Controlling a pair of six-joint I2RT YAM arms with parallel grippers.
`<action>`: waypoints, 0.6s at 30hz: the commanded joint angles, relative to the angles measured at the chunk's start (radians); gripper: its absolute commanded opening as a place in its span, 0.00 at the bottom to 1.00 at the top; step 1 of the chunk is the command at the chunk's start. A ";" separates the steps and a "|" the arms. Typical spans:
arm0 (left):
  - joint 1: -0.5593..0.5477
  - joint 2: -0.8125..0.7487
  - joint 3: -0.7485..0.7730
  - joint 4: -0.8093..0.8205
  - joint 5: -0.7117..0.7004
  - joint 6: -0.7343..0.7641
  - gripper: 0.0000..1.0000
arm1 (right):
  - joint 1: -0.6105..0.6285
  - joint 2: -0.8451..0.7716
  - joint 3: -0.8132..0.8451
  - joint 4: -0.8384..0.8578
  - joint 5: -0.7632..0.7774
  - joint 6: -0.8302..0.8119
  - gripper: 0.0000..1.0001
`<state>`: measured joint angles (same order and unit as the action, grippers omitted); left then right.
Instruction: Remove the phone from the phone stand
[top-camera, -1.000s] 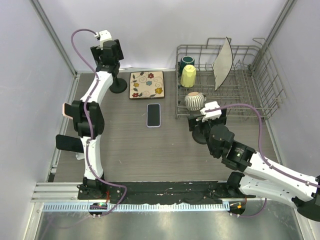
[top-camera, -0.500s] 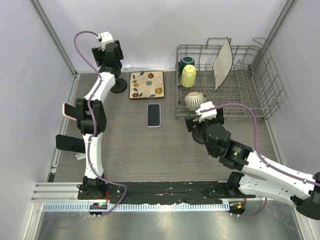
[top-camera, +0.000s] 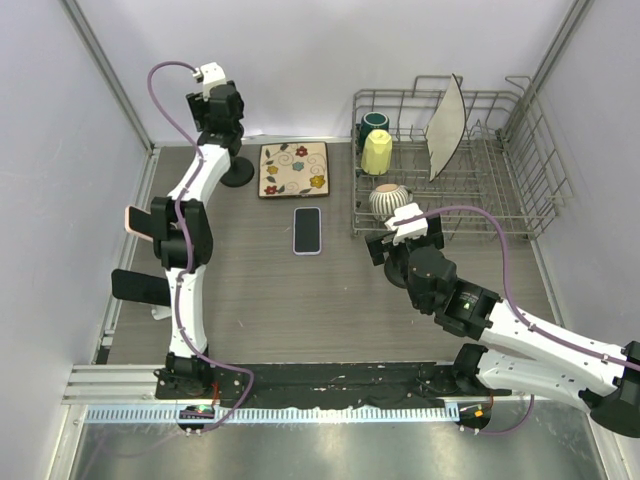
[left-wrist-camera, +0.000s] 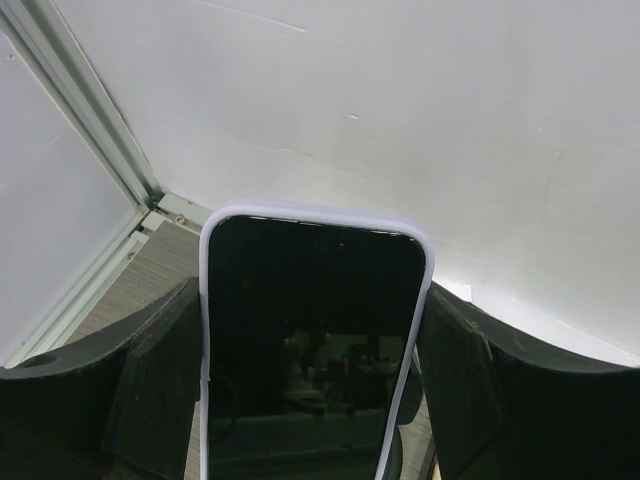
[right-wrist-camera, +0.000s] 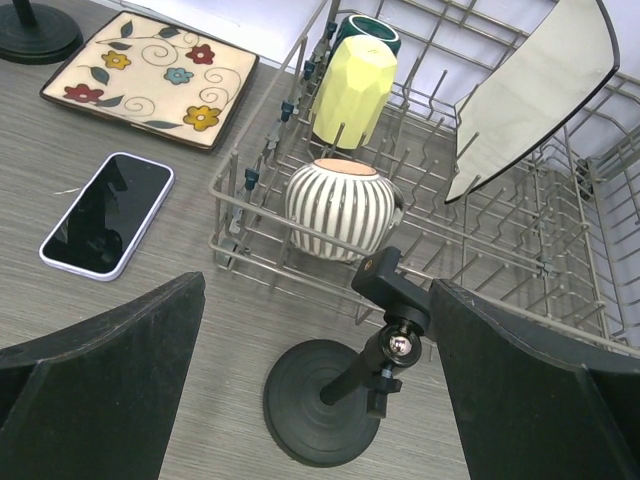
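Observation:
A phone (left-wrist-camera: 312, 330) with a dark screen and a pale case stands upright between my left gripper's (left-wrist-camera: 312, 300) fingers, whose pads press its two long edges. From above, the left gripper (top-camera: 222, 118) hangs at the back left over the phone stand, of which only the round black base (top-camera: 237, 172) shows. My right gripper (right-wrist-camera: 318, 300) is open above an empty black stand (right-wrist-camera: 330, 400) beside the dish rack and touches nothing.
A second phone (top-camera: 307, 230) lies flat mid-table, below a flowered square plate (top-camera: 294, 169). The wire dish rack (top-camera: 520, 190) at the back right holds a striped cup (right-wrist-camera: 343, 208), a yellow cup (right-wrist-camera: 354, 92), a dark green cup and an upright plate. Walls stand close behind the left gripper.
The left wrist has shifted slightly over its stand. The right gripper has crept a little to the left.

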<state>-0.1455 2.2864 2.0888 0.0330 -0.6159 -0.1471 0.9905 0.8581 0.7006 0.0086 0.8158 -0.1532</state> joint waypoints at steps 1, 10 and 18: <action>0.003 -0.070 -0.045 0.047 0.041 -0.022 0.52 | -0.003 0.001 0.002 0.048 -0.006 -0.003 1.00; -0.009 -0.296 -0.231 0.048 0.134 -0.026 0.22 | -0.001 -0.021 0.005 0.027 -0.033 0.021 0.99; -0.025 -0.550 -0.516 -0.010 0.316 -0.057 0.13 | -0.001 -0.053 0.022 0.002 -0.096 0.052 0.99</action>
<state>-0.1608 1.9167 1.6547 -0.0139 -0.4244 -0.1722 0.9905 0.8341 0.7006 -0.0006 0.7605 -0.1268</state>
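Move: My left hand has the far stand's phone pinched by its sides, its middle about 2 cm below my fingers. The far phone stand's base is straight beneath, some 22 cm down. The floral plate lies roughly 17 cm to the right and level with the base; the loose phone on the table is about 21 cm right and 21 cm back. From my idle right hand the gripped phone is some 38 cm ahead and 44 cm left. I keep my left fingers shut on the phone's two sides and draw it back towards myself, slowly at first and then faster, about 8 cm in all, drifting some 3 cm right as well. The wrist swings clockwise about 10 degrees and tips slightly down. The stand comes along behind the phone instead of letting it go. ##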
